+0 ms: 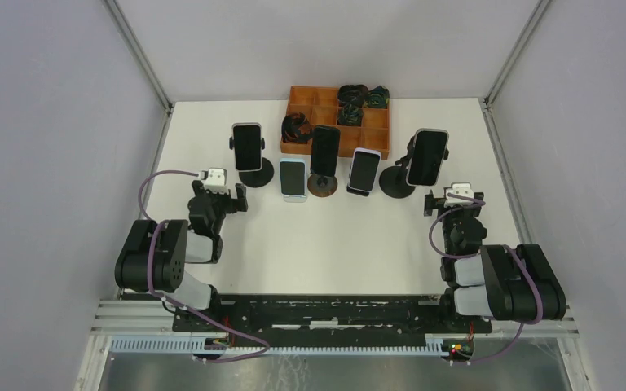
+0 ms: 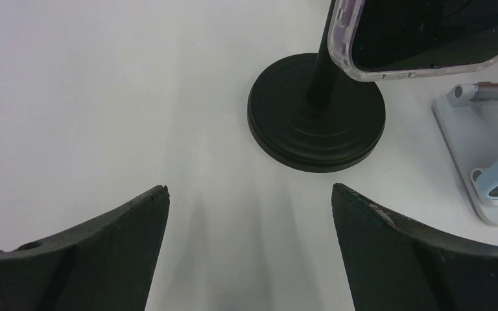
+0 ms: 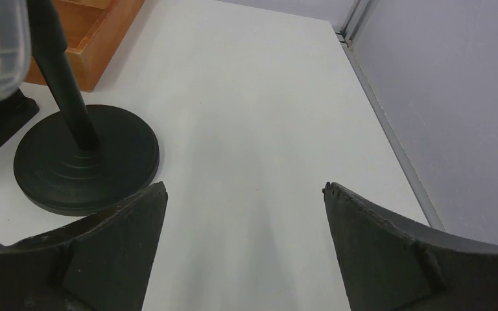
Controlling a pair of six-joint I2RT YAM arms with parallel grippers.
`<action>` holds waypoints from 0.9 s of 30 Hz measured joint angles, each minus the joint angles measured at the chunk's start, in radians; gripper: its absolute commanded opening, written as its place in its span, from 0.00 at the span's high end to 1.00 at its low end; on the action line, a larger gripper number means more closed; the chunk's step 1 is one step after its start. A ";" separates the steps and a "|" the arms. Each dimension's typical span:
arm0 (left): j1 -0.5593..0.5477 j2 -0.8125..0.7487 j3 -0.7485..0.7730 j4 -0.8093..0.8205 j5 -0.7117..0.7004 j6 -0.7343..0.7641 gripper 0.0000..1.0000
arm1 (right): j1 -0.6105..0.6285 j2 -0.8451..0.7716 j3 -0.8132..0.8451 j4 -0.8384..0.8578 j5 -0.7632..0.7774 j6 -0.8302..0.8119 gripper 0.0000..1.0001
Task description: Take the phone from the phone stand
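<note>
Several phones stand on stands in a row across the table. In the top view, the leftmost phone (image 1: 247, 147) sits on a black round stand (image 1: 254, 175), and the rightmost phone (image 1: 427, 156) sits on another black round stand (image 1: 397, 183). My left gripper (image 1: 218, 194) is open just left of the leftmost stand. In the left wrist view, the open left gripper (image 2: 249, 188) holds nothing, with the stand base (image 2: 316, 123) and clear-cased phone (image 2: 428, 32) ahead to the right. My right gripper (image 1: 454, 199) (image 3: 245, 186) is open and empty, with the rightmost stand base (image 3: 87, 162) to its left.
Between the end stands are a light blue phone (image 1: 293, 177) on a white stand (image 2: 486, 149), a black phone (image 1: 324, 151) and a white phone (image 1: 364, 169). A wooden compartment tray (image 1: 375, 138) holding dark cables sits behind them. Grey walls enclose the table.
</note>
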 measured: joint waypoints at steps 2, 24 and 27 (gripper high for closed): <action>0.000 0.000 0.000 0.000 0.000 0.000 0.00 | 0.000 0.000 0.000 0.000 0.000 0.000 0.02; 0.150 -0.159 0.492 -0.777 0.152 0.023 0.00 | 0.033 -0.272 0.168 -0.586 0.311 0.171 0.02; 0.270 -0.169 0.508 -0.916 0.275 0.067 0.00 | 0.034 -0.332 0.234 -0.745 0.345 0.266 0.02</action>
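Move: The leftmost phone, held high on its round black stand, has its middle about 7 cm ahead of the left hand, 8 cm to its right and 8 cm above. The light-blue phone sits some 18 cm right of that hand, 3 cm ahead and slightly lower. For the right hand, the rightmost phone is roughly 8 cm ahead, 8 cm left and 7 cm up; the white phone lies about 19 cm left, 6 cm ahead and 5 cm down. Towards the leftmost phone the wide-open left hand springs up and forward, about 8 cm up and 5 cm out, then swings some 6 cm left, sinking and drawing back a little, its tips dipping about 10 degrees. From beside the rightmost phone, the open right hand shifts right and slightly up, turning clockwise with its left side rising. ##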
